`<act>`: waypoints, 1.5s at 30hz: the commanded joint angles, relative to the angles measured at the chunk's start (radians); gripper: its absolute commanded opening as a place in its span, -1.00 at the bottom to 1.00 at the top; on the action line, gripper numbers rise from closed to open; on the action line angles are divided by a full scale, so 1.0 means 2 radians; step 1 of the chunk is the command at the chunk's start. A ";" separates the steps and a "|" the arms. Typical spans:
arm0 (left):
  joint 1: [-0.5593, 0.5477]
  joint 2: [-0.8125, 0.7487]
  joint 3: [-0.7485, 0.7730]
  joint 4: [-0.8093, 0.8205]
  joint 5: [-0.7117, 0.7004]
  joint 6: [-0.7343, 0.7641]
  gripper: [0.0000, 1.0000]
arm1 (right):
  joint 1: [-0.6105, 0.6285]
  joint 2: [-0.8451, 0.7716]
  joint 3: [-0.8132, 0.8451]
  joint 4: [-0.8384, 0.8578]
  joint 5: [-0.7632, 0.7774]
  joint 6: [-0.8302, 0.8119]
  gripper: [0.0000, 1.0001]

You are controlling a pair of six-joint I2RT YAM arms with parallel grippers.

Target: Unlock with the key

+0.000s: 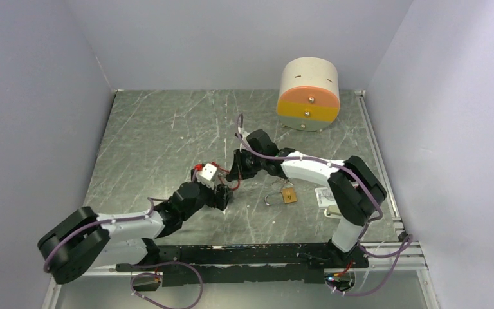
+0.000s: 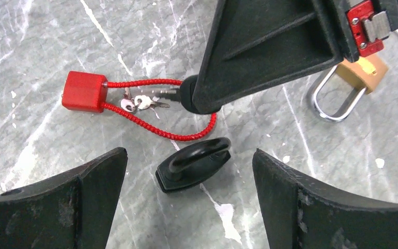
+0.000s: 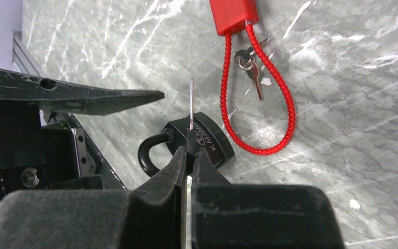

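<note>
A black padlock (image 2: 194, 164) lies flat on the table, just ahead of my open left gripper (image 2: 189, 207); it also shows in the right wrist view (image 3: 210, 142). My right gripper (image 3: 190, 150) is shut on a key (image 3: 191, 101), whose thin blade points away from the fingers. In the left wrist view this key (image 2: 165, 94) hangs over the red cable loop, apart from the black padlock. A red cable lock (image 2: 84, 92) lies to the left with a small bunch of keys (image 2: 140, 102). In the top view the left gripper (image 1: 222, 196) and the right gripper (image 1: 234, 172) are close together.
A brass padlock (image 1: 288, 195) with a closed shackle lies right of the grippers and also shows in the left wrist view (image 2: 365, 72). A round beige drawer unit (image 1: 309, 93) with orange and yellow fronts stands at the back right. Grey walls enclose the table.
</note>
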 commanded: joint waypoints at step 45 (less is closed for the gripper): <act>0.079 0.230 0.457 -0.763 0.097 -0.727 0.21 | -0.060 -0.304 -0.193 -0.071 0.272 0.175 -1.00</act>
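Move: The black padlock lies about 3 cm ahead of the left hand, 2 cm to its right and 5 cm below. The red cable lock is some 5 cm farther out than the padlock and 1 cm to its left; the brass padlock is level with the black one, about 19 cm to its right. From the right hand, which holds the key, the black padlock is about 4 cm back, 2 cm left and 5 cm below. Left rises 7 cm, pitches down, sinks astride the black padlock; right carries the key 14 cm rightward. ##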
